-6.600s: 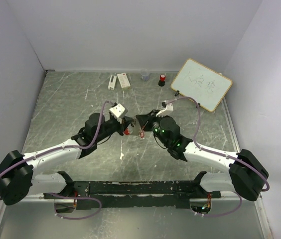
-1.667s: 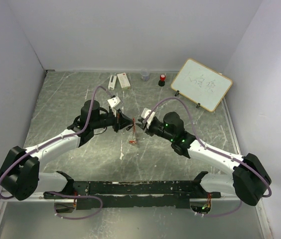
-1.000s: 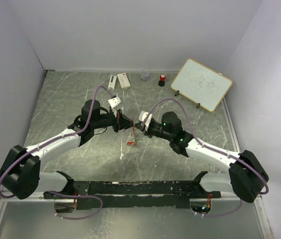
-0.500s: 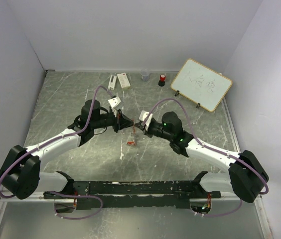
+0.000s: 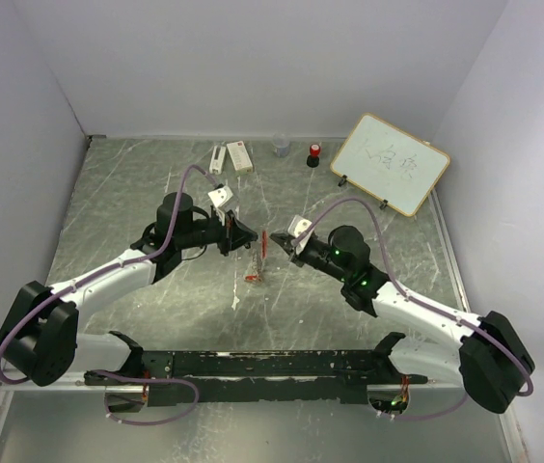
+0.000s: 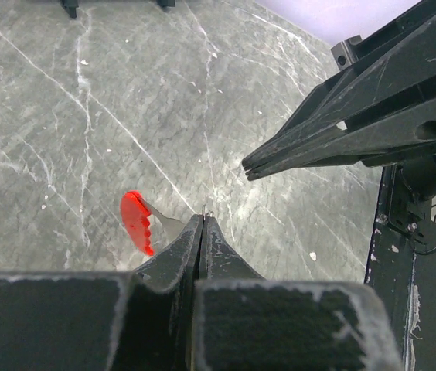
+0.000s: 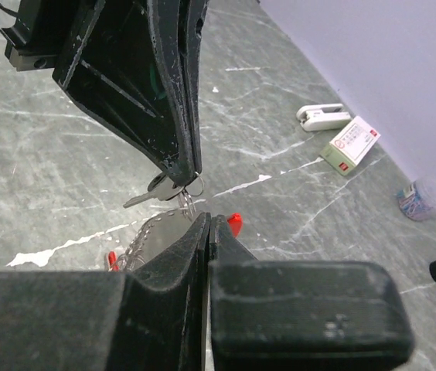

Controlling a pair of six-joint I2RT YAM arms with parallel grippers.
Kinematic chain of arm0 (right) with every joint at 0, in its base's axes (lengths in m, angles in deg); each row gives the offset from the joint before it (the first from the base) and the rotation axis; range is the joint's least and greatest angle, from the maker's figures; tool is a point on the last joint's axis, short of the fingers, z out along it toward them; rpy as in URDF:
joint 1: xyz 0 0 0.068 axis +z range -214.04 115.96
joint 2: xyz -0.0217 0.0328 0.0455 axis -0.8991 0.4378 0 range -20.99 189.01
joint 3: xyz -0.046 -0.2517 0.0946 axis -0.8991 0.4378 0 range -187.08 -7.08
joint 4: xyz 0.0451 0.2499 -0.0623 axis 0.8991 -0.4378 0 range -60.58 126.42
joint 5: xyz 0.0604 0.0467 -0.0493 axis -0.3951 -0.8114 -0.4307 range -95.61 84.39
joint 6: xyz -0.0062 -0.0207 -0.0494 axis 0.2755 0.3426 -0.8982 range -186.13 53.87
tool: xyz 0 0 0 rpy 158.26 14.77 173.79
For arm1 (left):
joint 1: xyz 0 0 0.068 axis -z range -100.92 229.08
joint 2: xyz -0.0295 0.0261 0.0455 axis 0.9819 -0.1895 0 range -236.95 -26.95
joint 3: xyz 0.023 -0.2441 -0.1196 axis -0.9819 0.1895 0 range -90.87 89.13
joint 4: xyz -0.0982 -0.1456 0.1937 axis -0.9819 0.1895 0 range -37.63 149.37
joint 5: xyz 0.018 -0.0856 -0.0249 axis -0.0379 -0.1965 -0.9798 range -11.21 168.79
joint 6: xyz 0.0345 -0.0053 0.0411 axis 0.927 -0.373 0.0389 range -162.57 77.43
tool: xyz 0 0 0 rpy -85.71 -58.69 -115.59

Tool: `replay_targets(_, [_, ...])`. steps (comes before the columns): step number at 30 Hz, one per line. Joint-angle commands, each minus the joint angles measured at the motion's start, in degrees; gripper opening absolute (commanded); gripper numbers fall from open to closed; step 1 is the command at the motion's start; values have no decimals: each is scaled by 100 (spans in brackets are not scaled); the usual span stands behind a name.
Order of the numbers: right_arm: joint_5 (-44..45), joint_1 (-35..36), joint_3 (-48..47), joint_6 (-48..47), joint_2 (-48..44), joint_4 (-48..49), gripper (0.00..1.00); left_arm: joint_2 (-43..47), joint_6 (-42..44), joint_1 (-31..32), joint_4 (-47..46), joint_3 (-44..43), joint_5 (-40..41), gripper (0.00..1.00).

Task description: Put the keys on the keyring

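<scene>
My left gripper (image 5: 254, 242) (image 6: 204, 218) is shut on the keyring's thin silver loop (image 7: 195, 185), held above the table. Under its tip hangs the black-headed key (image 7: 156, 189). The chain (image 7: 152, 232) runs down to the curved red plastic piece (image 5: 253, 277). The red-headed key (image 6: 135, 222) (image 5: 264, 241) sits beside the left fingertip, its blade running behind the finger, so I cannot tell whether it is on the loop. My right gripper (image 5: 280, 247) (image 7: 208, 220) is shut with nothing between its tips, a short gap from the left gripper.
A small whiteboard (image 5: 390, 162) leans at the back right. Along the back wall lie a white stapler (image 5: 217, 157), a white box (image 5: 239, 155), a clear cup (image 5: 281, 147) and a red-topped black cylinder (image 5: 313, 154). A white scrap (image 5: 236, 302) lies nearer the bases.
The right gripper has shut and drawn back to the right, away from the left gripper's tip. The red key now shows between the two. The left arm has barely moved.
</scene>
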Motion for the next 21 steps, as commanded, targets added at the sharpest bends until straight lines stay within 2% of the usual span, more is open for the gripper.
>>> replay_targets(1, [83, -56, 120, 114, -174, 361, 0, -53, -100, -53, -407, -58, -148, 7])
replay_targets(4, [111, -53, -25, -3, -133, 43, 0, -58, -120, -55, -443, -39, -163, 7])
replay_targets(6, [138, -53, -215, -92, -49, -351, 14, -48, -108, -52, -437, -55, -163, 7])
replay_targets(10, [-119, -60, -349, -294, 45, -705, 28, -45, -73, -54, -373, -99, -199, 7])
replay_targets(21, [-829, -60, -557, -473, 574, -652, 29, -54, 2, -52, -299, -133, -365, 7])
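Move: The ring of the keys, pinched at the left fingertips and about 1 cm below that hand's point, lies some 4 cm left, 1 cm ahead and 2 cm below the shut, empty right fingers. The dark-headed key is about 3 cm back of the ring and 1 cm lower; the keyring's red handle is about 5 cm below the ring, 1 cm farther out and 1 cm to its right. Opening about a third, the right fingers sink some 3 cm and edge left towards the ring the left keeps pinched. ##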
